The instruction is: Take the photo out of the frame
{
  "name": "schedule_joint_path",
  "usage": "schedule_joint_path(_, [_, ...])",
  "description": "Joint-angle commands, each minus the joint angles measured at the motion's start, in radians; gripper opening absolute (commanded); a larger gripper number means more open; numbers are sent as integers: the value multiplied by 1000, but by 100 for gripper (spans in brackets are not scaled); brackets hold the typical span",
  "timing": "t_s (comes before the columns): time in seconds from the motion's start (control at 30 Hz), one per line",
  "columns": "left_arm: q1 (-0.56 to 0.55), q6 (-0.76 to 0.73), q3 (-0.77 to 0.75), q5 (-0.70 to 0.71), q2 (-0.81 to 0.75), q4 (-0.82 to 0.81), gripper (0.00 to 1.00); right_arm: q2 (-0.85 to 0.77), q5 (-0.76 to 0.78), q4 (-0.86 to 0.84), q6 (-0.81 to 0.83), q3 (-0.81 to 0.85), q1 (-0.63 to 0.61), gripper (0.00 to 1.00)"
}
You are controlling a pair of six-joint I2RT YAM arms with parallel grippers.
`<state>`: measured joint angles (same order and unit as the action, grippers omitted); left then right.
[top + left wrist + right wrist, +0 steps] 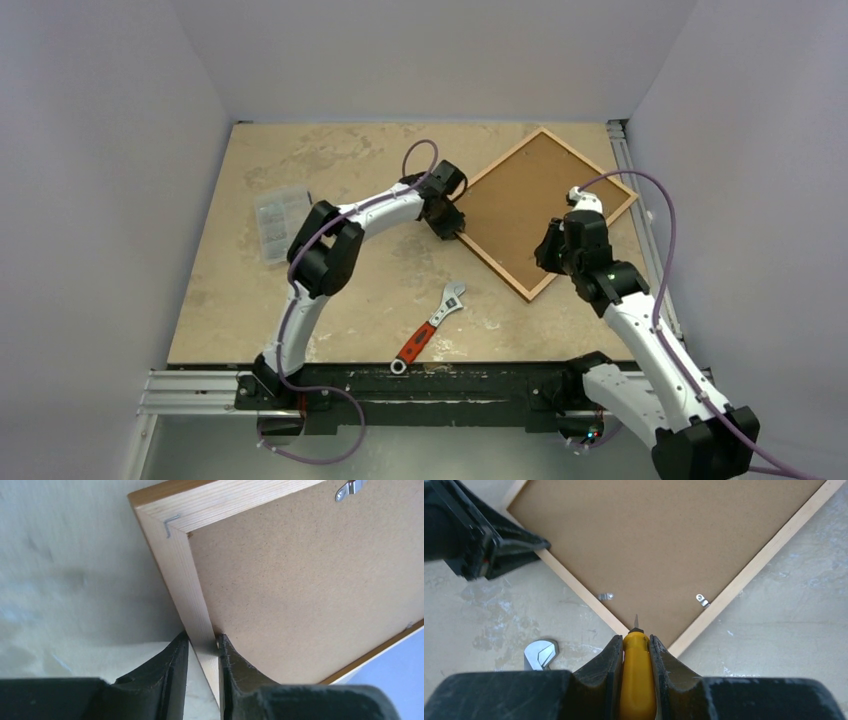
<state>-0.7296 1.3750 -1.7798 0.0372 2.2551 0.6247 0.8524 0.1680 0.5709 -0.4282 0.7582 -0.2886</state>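
The frame (495,266) lies face down at the back right of the table, its cork-brown backing board (540,205) up. The photo is hidden under that board. My left gripper (458,230) is shut on the frame's left border (185,580), one finger outside the wood and one on the board (300,580). Above the frame's near corner, my right gripper (548,262) is shut on a yellow-handled screwdriver (636,670). Its thin tip points at the board just inside that corner. Two small metal tabs (702,600) sit on the board close to the tip.
A red-handled adjustable wrench (430,328) lies in front of the frame, its head (540,653) left of the right gripper. At the table's left sits a clear plastic parts box (278,222). A metal rail (640,225) runs along the right edge. White walls enclose the table.
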Motion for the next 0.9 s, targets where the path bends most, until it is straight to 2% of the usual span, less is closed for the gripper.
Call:
schedule_joint_path(0.0, [85,-262,-6,-115,16,-111,3,66,-44,-108,22,-8,-35,0])
schedule_joint_path(0.17, [134,-413,-19,-194,7,-183,0,204,9,-204,58,30,-139,0])
schedule_joint_path(0.37, [172,-541,-132,-337,71,-192,0,379,-29,-331,96,85,-178,0])
schedule_joint_path(0.5, [191,-584,-161,-399,97,-230,0,456,-16,-389,131,107,-204,0])
schedule_joint_path(0.87, [254,-583,-319,-502,217,-191,0,565,-44,-506,133,125,-210,0])
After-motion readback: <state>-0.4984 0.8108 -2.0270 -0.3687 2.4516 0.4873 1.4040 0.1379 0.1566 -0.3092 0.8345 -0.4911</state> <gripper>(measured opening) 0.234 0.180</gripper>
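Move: The frame lies back up in the left fingers' pinch, its middle about 18 cm right of that hand and 7 cm ahead. The metal clip on the pinched side is about 7 cm back and 10 cm right of the left hand. From the right hand, holding the screwdriver, that clip lies some 7 cm ahead, 5 left and 14 below; the frame's middle 19 ahead and 4 right; the wrench 10 back and 20 left. The frame's left side stays pinched between the left fingers and is swung clockwise, that hand going about 9 cm forward, at first also leftward, as it turns. Meanwhile the right hand keeps hold of the screwdriver and comes about 10 cm left, 7 forward and 7 down towards the metal clip, turning some 15 degrees counter-clockwise. ##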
